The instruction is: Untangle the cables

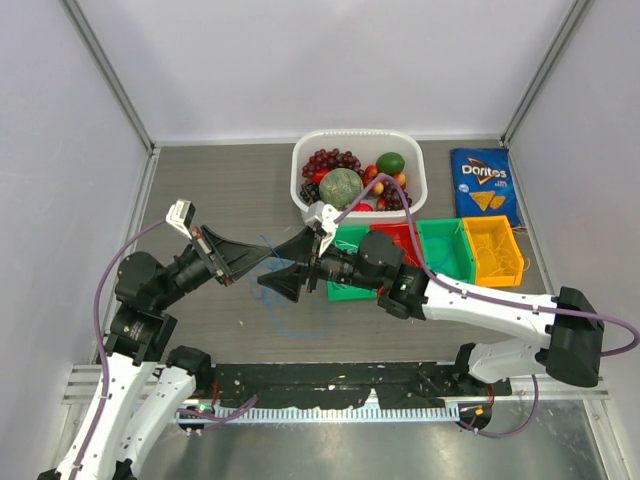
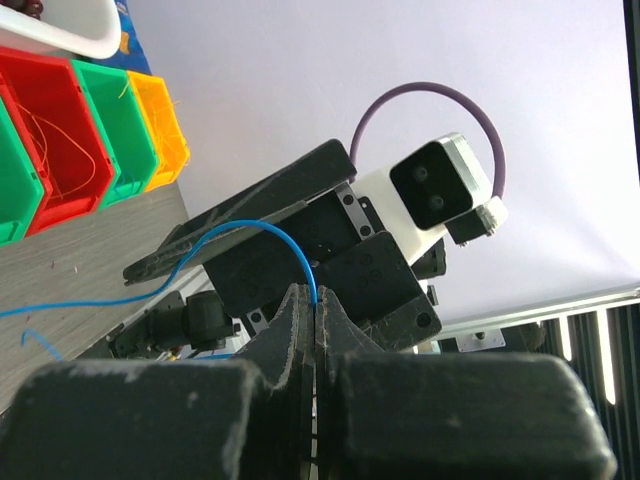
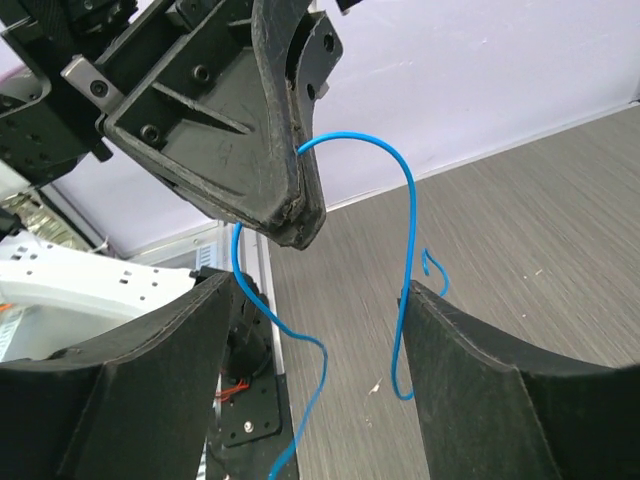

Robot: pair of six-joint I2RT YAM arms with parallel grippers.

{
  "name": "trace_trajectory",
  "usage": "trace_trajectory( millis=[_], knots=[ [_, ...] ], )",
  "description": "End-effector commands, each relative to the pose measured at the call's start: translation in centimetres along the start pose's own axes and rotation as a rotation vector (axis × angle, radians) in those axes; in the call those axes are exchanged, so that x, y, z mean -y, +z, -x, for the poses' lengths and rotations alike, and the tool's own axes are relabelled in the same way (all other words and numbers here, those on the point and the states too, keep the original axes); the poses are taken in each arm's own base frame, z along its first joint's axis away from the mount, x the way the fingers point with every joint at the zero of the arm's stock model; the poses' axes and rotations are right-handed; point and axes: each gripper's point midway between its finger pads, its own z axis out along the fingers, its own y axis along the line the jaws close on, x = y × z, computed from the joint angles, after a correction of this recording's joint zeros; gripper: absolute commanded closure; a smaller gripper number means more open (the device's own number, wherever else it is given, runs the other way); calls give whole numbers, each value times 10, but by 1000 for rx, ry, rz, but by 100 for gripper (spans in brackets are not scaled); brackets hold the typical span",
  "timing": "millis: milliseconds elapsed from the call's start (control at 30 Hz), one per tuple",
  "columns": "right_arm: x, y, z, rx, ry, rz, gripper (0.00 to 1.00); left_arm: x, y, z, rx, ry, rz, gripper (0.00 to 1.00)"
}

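A thin blue cable [image 2: 250, 228] arcs up from the table into my left gripper [image 2: 315, 296], which is shut on it at the fingertips. In the right wrist view the same blue cable [image 3: 405, 190] leaves the left gripper's tip [image 3: 298, 212] and hangs down in two strands between the wide-apart fingers of my right gripper [image 3: 318, 282], which is open. One strand runs close along the right finger [image 3: 470, 350]. From above, both grippers [image 1: 262, 262] [image 1: 288, 265] meet tip to tip over loose blue loops [image 1: 300, 322] on the table. Thin orange cables [image 2: 60, 150] lie in the red bin.
A row of green, red [image 1: 400, 238], green [image 1: 445, 250] and yellow [image 1: 492, 250] bins stands right of the grippers. Behind them is a white basket [image 1: 358, 140] of fruit, and a Doritos bag [image 1: 485, 185] lies at the far right.
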Motion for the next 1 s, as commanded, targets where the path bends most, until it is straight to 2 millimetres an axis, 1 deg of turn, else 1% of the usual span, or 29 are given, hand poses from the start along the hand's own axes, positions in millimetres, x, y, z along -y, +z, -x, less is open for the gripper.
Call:
trace_trajectory(
  millis=[0,133,167,200,233,267,300,333,367,400,467,500,533,567,600,633,667,700,733,767,800,833,867,900,933,967],
  knots=[
    [9,4,29,130,-42,-105,30,10,-1,3,21,17,-21,100],
    [4,7,23,121,-36,-106,43,7,0,5,28,10,-9,100],
    [2,8,23,120,-34,-102,50,7,1,6,28,10,-8,100],
    [3,8,22,118,-29,-104,55,7,1,6,29,12,-8,100],
    [2,9,21,116,-25,-101,66,6,1,6,29,11,-7,100],
    [3,9,22,117,-21,-104,72,7,1,6,30,13,-8,100],
    [2,9,20,113,-19,-102,87,6,1,6,28,15,-7,100],
    [3,9,21,116,-8,-108,92,7,0,6,30,26,-10,100],
    [5,8,20,115,-9,-118,99,6,0,5,31,31,-8,96],
    [8,7,18,114,1,-134,99,7,-2,5,39,48,-6,83],
    [13,1,16,112,5,-167,99,7,-8,6,67,85,3,50],
    [22,-5,13,103,1,-222,99,7,-10,7,80,108,7,35],
    [27,-13,14,102,-2,-248,99,8,-16,7,100,129,16,28],
    [33,-19,9,86,-4,-279,99,8,-19,8,115,153,27,21],
    [38,-30,11,93,-6,-303,99,8,-22,8,126,176,33,17],
    [47,-38,7,75,-4,-346,99,8,-24,9,136,193,46,12],
    [52,-50,16,95,-7,-372,99,6,-27,9,143,212,64,8],
    [61,-61,12,72,-1,-423,99,3,-28,10,148,227,87,6],
    [68,-74,23,93,-4,-458,99,-2,-30,12,157,245,119,4],
    [81,-89,19,61,-3,-544,99,-6,-33,13,165,267,147,3],
    [91,-107,35,99,-5,-613,99,-11,-36,15,179,282,181,3],
    [107,-127,31,68,-14,-728,99,-16,-39,16,186,301,212,2],
    [116,-150,47,107,-18,-811,99,-19,-41,17,192,314,226,1],
    [132,-179,46,89,-32,-963,99,-21,-43,17,193,321,236,1],
    [140,-211,68,155,-40,-1089,99,-23,-43,17,195,328,243,1],
    [149,-235,68,134,-62,-1191,99,-25,-44,17,196,332,243,0]
  ],
)
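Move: The left gripper still pinches the blue cable. The strand the right hand is to take hangs some 3 cm below the left hand point, about 2 cm right and 1 cm back. It already runs between the open right fingers, about 1 cm ahead of the right hand point and 2 cm left. From the right hand the green tray with the white cable lies roughly 9 cm ahead, 15 cm right and 28 cm down; the white basket is some 29 cm ahead, 17 cm right and 25 cm down. Hold the right hand nearly still and shut its fingers on the blue cable, then open the left gripper wide to let the cable go. With the cable pinched, swing the right hand away to the right about 16 cm and forward some 8 cm, dipping briefly and turning clockwise about 40 degrees. Ease the left hand some 3 cm to the left. ##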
